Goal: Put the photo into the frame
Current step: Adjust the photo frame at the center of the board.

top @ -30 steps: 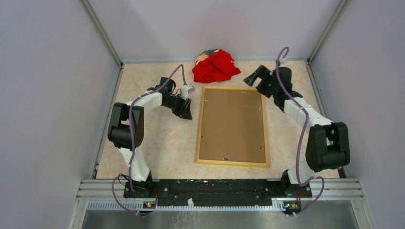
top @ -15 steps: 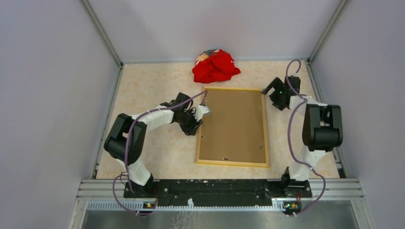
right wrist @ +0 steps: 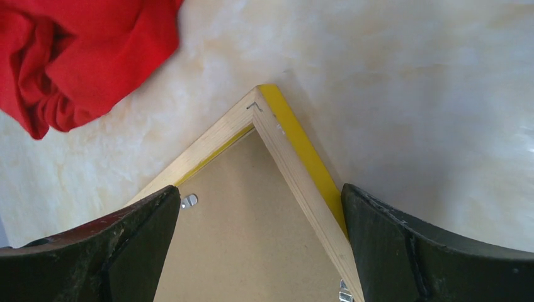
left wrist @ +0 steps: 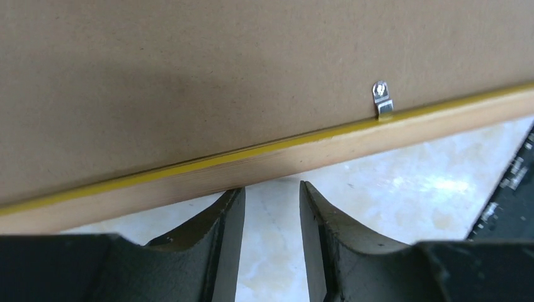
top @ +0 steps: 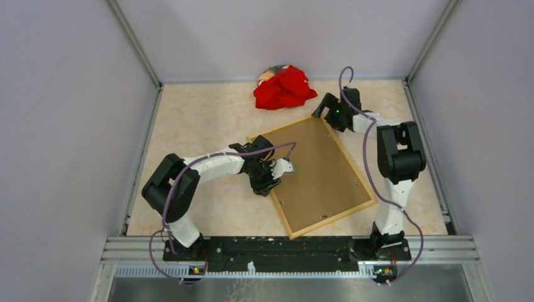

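The frame (top: 289, 128) lies back-up and skewed on the table, pale wood rim around a brown backing panel (top: 315, 170). The photo is hidden. My left gripper (top: 267, 182) sits at the frame's left edge. In the left wrist view its jaws (left wrist: 271, 192) are partly open with only table between them, tips against the wooden rim (left wrist: 315, 154). My right gripper (top: 322, 113) is down at the far corner. In the right wrist view it (right wrist: 261, 189) stands wide open, straddling the corner of the rim (right wrist: 280, 148), whose yellow side shows.
A crumpled red cloth (top: 284, 88) lies at the back of the table, just beyond the frame's far corner (right wrist: 69, 56). Small metal clips (left wrist: 381, 100) hold the backing panel at the rim. Grey walls close in three sides.
The frame has swung counter-clockwise, its near end sliding right. My left gripper moved nearer and right along the left edge. My right gripper came down at the far corner.
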Robot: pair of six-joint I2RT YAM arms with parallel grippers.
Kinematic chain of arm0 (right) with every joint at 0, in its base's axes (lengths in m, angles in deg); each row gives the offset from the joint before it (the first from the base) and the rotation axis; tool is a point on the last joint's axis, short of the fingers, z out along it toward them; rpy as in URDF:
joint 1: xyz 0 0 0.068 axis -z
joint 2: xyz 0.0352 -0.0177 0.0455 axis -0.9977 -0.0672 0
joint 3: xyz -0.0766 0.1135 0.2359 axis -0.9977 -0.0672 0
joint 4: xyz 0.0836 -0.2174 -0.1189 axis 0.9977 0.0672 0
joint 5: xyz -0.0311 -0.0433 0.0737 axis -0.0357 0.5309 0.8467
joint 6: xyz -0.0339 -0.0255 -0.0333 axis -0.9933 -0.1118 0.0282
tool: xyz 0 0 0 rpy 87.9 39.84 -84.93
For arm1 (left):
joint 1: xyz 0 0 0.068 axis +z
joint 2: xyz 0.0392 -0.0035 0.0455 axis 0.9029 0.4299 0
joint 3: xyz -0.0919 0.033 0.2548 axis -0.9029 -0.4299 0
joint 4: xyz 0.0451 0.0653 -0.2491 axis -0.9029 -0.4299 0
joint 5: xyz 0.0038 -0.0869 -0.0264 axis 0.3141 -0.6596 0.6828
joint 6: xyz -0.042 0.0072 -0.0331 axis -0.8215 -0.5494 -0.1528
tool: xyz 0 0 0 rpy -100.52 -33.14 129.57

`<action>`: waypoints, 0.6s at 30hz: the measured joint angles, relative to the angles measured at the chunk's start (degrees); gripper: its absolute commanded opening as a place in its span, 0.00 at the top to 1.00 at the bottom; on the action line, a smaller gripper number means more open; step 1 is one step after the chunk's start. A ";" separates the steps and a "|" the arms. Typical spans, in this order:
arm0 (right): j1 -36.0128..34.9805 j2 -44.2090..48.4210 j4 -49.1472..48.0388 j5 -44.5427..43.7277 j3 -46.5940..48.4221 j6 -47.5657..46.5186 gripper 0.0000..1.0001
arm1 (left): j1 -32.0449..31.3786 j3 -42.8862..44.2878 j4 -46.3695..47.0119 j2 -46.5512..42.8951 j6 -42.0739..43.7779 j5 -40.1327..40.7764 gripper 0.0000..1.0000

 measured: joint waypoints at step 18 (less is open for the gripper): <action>-19.56 -16.35 4.81 2.10 25.05 -5.79 0.02 | -1.70 -4.13 -13.35 -2.60 -1.86 -8.07 0.51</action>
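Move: Just in front of the right hand, about 3 cm ahead and 1 cm left, is the photo frame's far right corner; the frame's middle lies some 20 cm back and 5 cm left. The red cloth is roughly 14 cm ahead and 16 cm left of that hand. From the left hand, low outside the left rail, the frame's middle is about 5 cm ahead and 17 cm right, and its near left corner about 18 cm back and 9 cm right. Pushing the frame round counter-clockwise, the right hand sweeps about 20 cm left at constant height, its right finger still against the outer side of the rail by the far corner, turning some 25 degrees counter-clockwise. Meanwhile the left hand draws back about 8 cm and slightly left, fingertips tilting back, its forward finger staying against the left rail; neither gripper opens or closes. ##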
